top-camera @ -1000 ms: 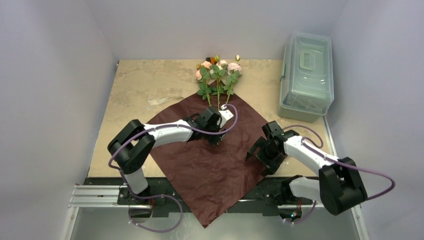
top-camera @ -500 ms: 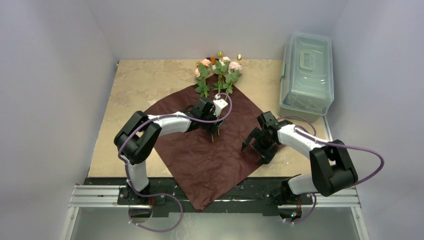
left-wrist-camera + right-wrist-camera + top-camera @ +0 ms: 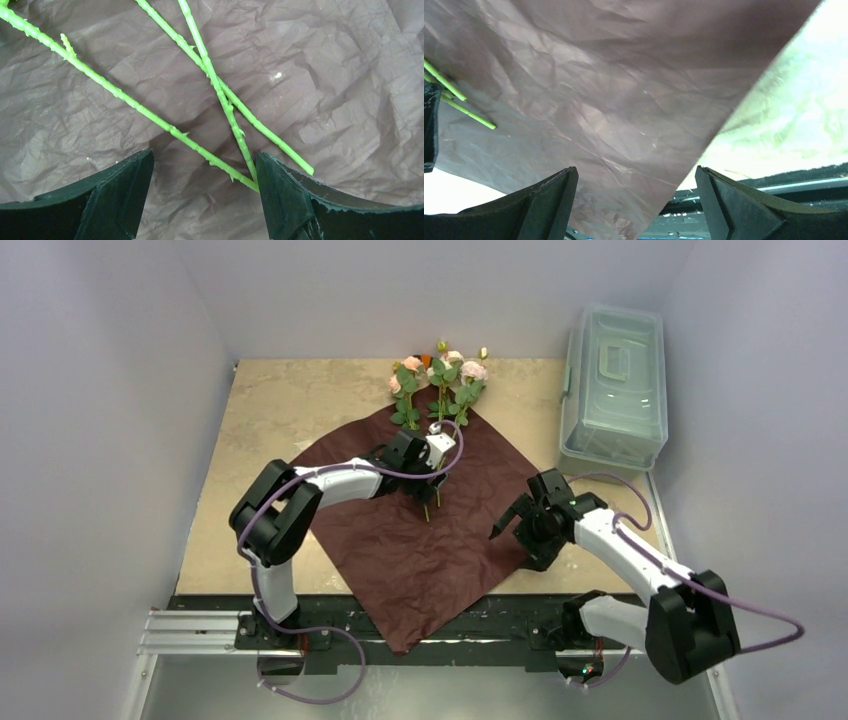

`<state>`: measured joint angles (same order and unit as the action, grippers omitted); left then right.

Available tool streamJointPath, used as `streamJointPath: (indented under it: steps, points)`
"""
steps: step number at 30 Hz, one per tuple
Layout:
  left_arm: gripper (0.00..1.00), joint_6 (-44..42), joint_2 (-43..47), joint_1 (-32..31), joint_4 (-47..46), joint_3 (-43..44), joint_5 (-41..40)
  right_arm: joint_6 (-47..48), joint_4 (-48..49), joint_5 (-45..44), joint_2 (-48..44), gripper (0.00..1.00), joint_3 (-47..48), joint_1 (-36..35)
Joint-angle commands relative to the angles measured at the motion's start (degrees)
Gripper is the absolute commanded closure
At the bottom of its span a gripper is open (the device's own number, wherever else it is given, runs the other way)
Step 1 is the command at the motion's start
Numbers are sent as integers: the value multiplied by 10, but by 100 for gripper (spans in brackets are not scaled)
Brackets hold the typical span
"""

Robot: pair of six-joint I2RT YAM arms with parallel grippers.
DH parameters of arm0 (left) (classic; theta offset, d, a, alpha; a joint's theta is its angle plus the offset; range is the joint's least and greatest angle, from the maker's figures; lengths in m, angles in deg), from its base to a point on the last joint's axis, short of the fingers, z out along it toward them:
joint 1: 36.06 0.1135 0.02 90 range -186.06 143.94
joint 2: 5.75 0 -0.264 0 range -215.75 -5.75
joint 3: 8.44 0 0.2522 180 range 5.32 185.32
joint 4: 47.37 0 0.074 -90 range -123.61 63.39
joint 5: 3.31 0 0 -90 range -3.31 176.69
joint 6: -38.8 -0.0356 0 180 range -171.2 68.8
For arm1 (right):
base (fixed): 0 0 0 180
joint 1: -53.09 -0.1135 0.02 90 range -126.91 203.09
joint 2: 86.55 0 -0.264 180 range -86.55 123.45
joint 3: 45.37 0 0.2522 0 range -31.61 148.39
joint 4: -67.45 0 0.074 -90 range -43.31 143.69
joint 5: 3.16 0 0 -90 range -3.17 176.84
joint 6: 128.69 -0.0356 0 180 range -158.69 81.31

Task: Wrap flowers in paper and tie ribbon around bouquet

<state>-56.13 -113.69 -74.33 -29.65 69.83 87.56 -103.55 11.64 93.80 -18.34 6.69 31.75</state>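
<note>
The flowers (image 3: 440, 380) lie with their pink blooms beyond the far corner of the paper (image 3: 400, 570). The paper is a flat maroon sheet set like a diamond. Their green stems (image 3: 210, 75) cross on the paper (image 3: 325, 90). My left gripper (image 3: 426, 495) (image 3: 205, 170) stands open over the stem ends. Two stems reach its right finger and a wide gap stays between the jaws. My right gripper (image 3: 510, 547) (image 3: 636, 185) hangs open above the paper's (image 3: 599, 100) right edge, holding nothing. I cannot make out the ribbon.
A clear lidded plastic box (image 3: 612, 390) stands at the back right of the tan table (image 3: 280, 400). The paper's near corner overhangs the table's front edge above the metal rail (image 3: 200, 630). White walls close in on both sides.
The paper and the flowers have slid away from me toward the back wall, with the left gripper moving the same way. The right gripper shifted slightly and stayed open.
</note>
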Motion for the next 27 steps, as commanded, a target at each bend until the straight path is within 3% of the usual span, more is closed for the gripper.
streamJointPath:
  steps: [1, 9, 18, 20, 25, 27]
  points:
    - [21, 18, 56, 3, 26, 28, 12, -54, -29, -5, -57, 1, -50, 0]
    - [21, 33, 93, 4, 46, 42, 13, -77, 38, 49, -89, 7, -120, -1]
    - [22, 45, 147, 4, 64, 6, -5, -107, 161, 67, -84, 29, -180, -2]
    - [22, 62, 162, 4, 71, -5, -7, -103, 173, 64, -78, 40, -183, -1]
    - [23, 143, 202, 3, 150, 2, -42, -95, 168, 60, -85, 78, -169, -1]
    - [22, 193, 228, 4, 192, 3, -57, -88, 148, 56, -86, 85, -153, -1]
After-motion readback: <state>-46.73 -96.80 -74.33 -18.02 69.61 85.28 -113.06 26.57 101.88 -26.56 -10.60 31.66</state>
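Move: The paper's near right edge, which my right fingers go for, lies about 3 cm back, 2 cm to the left and 4 cm below that hand. The front edge of the table runs some 8 cm back, straight behind it; the cut stem ends lie roughly 17 cm left and 5 cm ahead. From my left hand that paper edge is about 15 cm back, 14 cm to the right and 3 cm lower. I draw my open right hand back nearly 5 cm and down about 3 cm to the paper's near right edge, then shut its fingers from wide open to almost closed, easing forward and left a couple of centimetres with a slight roll, to pinch the edge. My left hand, still open, lifts about 9 cm off the stems and finally drifts back and left. ##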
